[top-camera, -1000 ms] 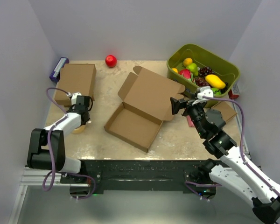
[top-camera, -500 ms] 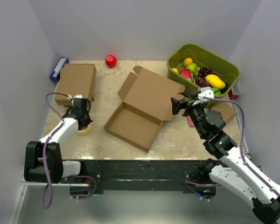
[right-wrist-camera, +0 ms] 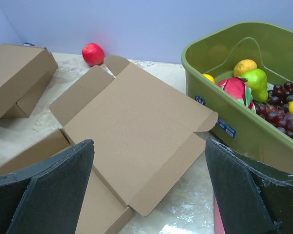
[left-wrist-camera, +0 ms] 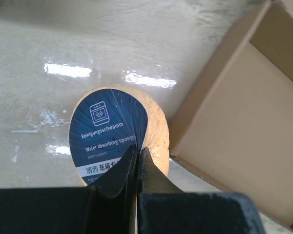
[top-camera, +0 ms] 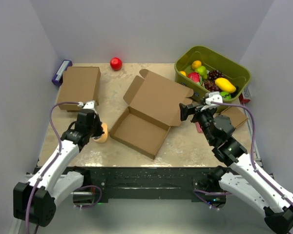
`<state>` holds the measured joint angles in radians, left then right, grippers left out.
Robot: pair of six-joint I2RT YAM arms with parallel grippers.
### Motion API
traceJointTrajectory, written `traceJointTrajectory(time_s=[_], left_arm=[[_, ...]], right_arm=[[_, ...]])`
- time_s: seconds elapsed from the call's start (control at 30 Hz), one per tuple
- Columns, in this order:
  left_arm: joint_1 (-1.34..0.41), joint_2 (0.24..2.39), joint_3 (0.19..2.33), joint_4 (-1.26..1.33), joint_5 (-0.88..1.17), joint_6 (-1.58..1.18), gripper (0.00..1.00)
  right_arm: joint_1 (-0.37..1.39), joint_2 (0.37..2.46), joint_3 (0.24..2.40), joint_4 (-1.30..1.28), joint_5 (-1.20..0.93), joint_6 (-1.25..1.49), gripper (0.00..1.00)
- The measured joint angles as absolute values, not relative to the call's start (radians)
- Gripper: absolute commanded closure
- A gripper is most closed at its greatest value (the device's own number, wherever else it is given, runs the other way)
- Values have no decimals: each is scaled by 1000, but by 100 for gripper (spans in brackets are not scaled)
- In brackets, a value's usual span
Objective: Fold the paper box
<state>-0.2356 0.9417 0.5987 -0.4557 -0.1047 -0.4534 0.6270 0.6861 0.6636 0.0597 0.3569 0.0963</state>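
The paper box (top-camera: 136, 129) lies open in the middle of the table, a shallow brown tray with its lid (top-camera: 158, 97) leaning back toward the far side. Its tray wall shows in the left wrist view (left-wrist-camera: 244, 112) and its lid in the right wrist view (right-wrist-camera: 132, 122). My left gripper (top-camera: 95, 127) (left-wrist-camera: 138, 156) is shut on a round tan sponge (top-camera: 102, 133) with a dark blue label (left-wrist-camera: 112, 126), just left of the tray. My right gripper (top-camera: 188, 111) (right-wrist-camera: 149, 144) hovers wide open beside the lid's right edge, with nothing between its fingers.
A closed brown box (top-camera: 79, 87) (right-wrist-camera: 14, 73) sits at the back left beside a purple object (top-camera: 62, 71). A red ball (top-camera: 116, 63) (right-wrist-camera: 93, 53) lies by the back wall. A green basket (top-camera: 212, 52) (right-wrist-camera: 224, 112) of fruit stands back right, with a small cardboard piece (top-camera: 236, 116) before it.
My left gripper closed, and the arm swung right toward the box tray, carrying the sponge with it. The right arm and the box have stayed put.
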Motion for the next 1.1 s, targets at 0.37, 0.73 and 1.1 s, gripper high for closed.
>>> traceJointTrajectory(time_s=[0.37,0.73,1.1], left_arm=[[-287,779,685,-454,-156,-369,100],[-763,1151,845,-307,-267,-257,100],[-821,1330,851,-274,-252,-187,100]], right_arm=[[627,732,693,2,349,144,3],[627,741,715,-119,351,230,4],[627,695,729,-213,375,281,5]])
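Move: The open tray of the paper box, where the sponge is to go, has its middle about 20 cm right of the left hand, roughly level with it fore and aft and some 7 cm below. Its raised lid panel lies about 17 cm ahead and 28 cm right of that hand; the closed brown box about 21 cm ahead and 11 cm left. From the idle right hand the tray is some 23 cm left and 28 cm below. The sponge, still pinched in the left fingers, is lifted about 10 cm beside the tray, carried right over its left wall, some 17 cm in all, then lowered about 8 cm towards the tray floor while the wrist turns nearly 40 degrees clockwise. The fingers stay shut on it. The right hand, wide open and empty, sinks about 3 cm and tips down a little. ##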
